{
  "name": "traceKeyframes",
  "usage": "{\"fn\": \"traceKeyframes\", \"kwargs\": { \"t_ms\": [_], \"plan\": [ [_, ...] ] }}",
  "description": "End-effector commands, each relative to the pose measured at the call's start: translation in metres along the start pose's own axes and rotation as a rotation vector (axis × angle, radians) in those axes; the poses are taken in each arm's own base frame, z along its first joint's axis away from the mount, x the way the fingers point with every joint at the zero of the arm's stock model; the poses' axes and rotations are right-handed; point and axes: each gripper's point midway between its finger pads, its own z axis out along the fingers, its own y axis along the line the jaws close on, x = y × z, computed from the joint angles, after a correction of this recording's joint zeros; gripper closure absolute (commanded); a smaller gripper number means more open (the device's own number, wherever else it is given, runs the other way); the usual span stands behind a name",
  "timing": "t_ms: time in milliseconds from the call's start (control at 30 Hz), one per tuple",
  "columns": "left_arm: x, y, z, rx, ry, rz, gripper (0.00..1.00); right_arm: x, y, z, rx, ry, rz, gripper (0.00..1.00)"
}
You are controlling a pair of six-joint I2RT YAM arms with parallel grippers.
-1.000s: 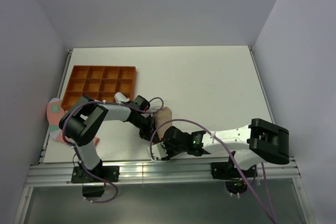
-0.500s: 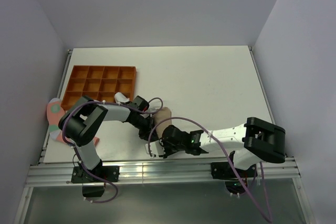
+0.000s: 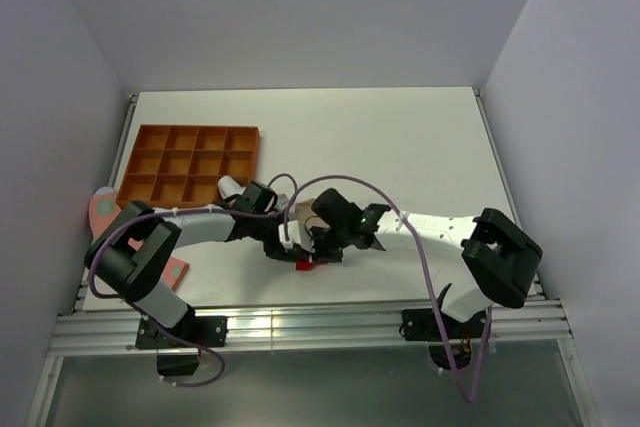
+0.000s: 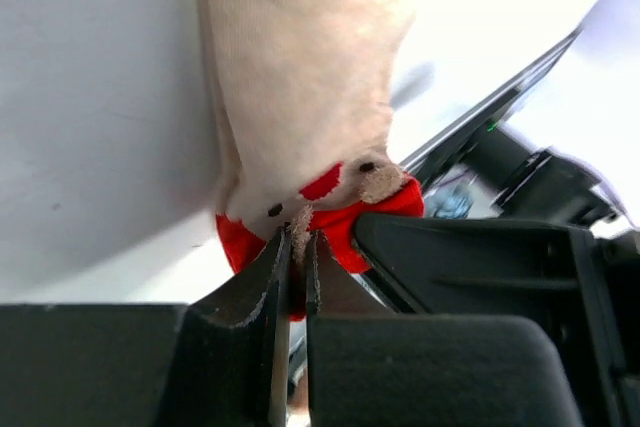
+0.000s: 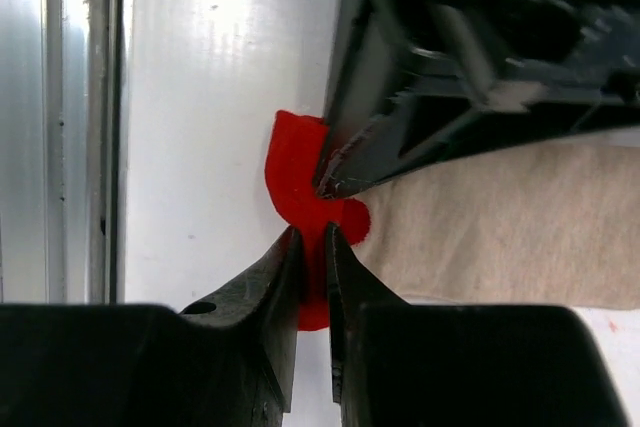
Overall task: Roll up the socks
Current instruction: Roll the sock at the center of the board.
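A beige sock (image 3: 303, 213) lies just right of the tray, with red fabric (image 3: 302, 265) at its near end. In the left wrist view the beige sock (image 4: 300, 77) hangs ahead, and my left gripper (image 4: 297, 238) is shut on its fuzzy beige and red edge (image 4: 345, 222). My right gripper (image 5: 312, 237) is shut on the red fabric (image 5: 295, 172), close beside the left fingers (image 5: 400, 137). Both grippers meet in the top view: the left gripper (image 3: 285, 245) and the right gripper (image 3: 316, 250). A white sock (image 3: 229, 185) peeks out by the tray. A pink spotted sock (image 3: 103, 215) lies at the table's left edge.
An orange compartment tray (image 3: 192, 129) stands at the back left. The table's front edge and metal rail (image 3: 300, 322) run close below the grippers. The right arm's cable (image 3: 330, 185) loops over the sock area.
My right arm has swung away from the front edge, its gripper now farther back beside the left one. The red fabric now shows below the grippers. The left arm has stretched out lower.
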Motion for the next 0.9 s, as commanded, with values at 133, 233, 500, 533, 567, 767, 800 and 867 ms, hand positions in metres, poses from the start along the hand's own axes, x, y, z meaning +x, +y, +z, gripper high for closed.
{"fn": "traceKeyframes", "kwargs": {
  "t_ms": [133, 233, 500, 533, 567, 767, 800, 867],
  "plan": [
    [-0.031, -0.037, -0.012, 0.073, -0.235, -0.055, 0.9, -0.013, -0.003, -0.024, -0.138, -0.035, 0.097, 1.0],
    [-0.033, -0.047, -0.01, 0.085, -0.276, -0.061, 0.91, -0.01, -0.003, -0.028, -0.155, -0.033, 0.127, 1.0],
    [-0.035, -0.051, 0.006, 0.041, -0.306, -0.059, 0.91, 0.009, 0.014, -0.035, -0.334, 0.038, 0.228, 1.0],
    [-0.036, -0.052, 0.007, 0.04, -0.309, -0.06, 0.91, 0.011, 0.009, -0.037, -0.338, 0.038, 0.248, 1.0],
    [-0.037, -0.05, 0.009, 0.034, -0.308, -0.063, 0.9, 0.015, 0.014, -0.04, -0.37, 0.049, 0.274, 1.0],
    [-0.041, -0.046, 0.016, -0.003, -0.328, -0.043, 0.69, 0.034, 0.005, -0.036, -0.375, 0.074, 0.315, 1.0],
    [-0.049, -0.045, 0.014, -0.016, -0.372, -0.033, 0.66, 0.034, 0.005, -0.037, -0.361, 0.076, 0.315, 1.0],
    [-0.052, -0.038, 0.007, -0.056, -0.413, -0.018, 0.63, 0.038, 0.008, -0.037, -0.363, 0.078, 0.321, 1.0]
  ]
}}
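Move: Both my hands already pinch the sock's red cuff just above the board. Its middle is about 3 cm to the right of my left hand, and some 2 cm to the left of my right hand and 1 cm back. The beige sock body runs forward from there, its middle roughly 7 cm ahead of my left hand and 3 cm to its right. The white rolled sock sits in the tray, about 18 cm ahead of my left hand and 15 cm to its left. I raise the cuff about 2 cm, both hands going forward together, then carry it right and lower it again. My right hand keeps its pinch, ending about 5 cm to the right, its fingertips tipping some 25 degrees back towards my base. My left hand goes some 3 cm right, then sinks and pushes forward beside the sock, opening to let the edge go. ##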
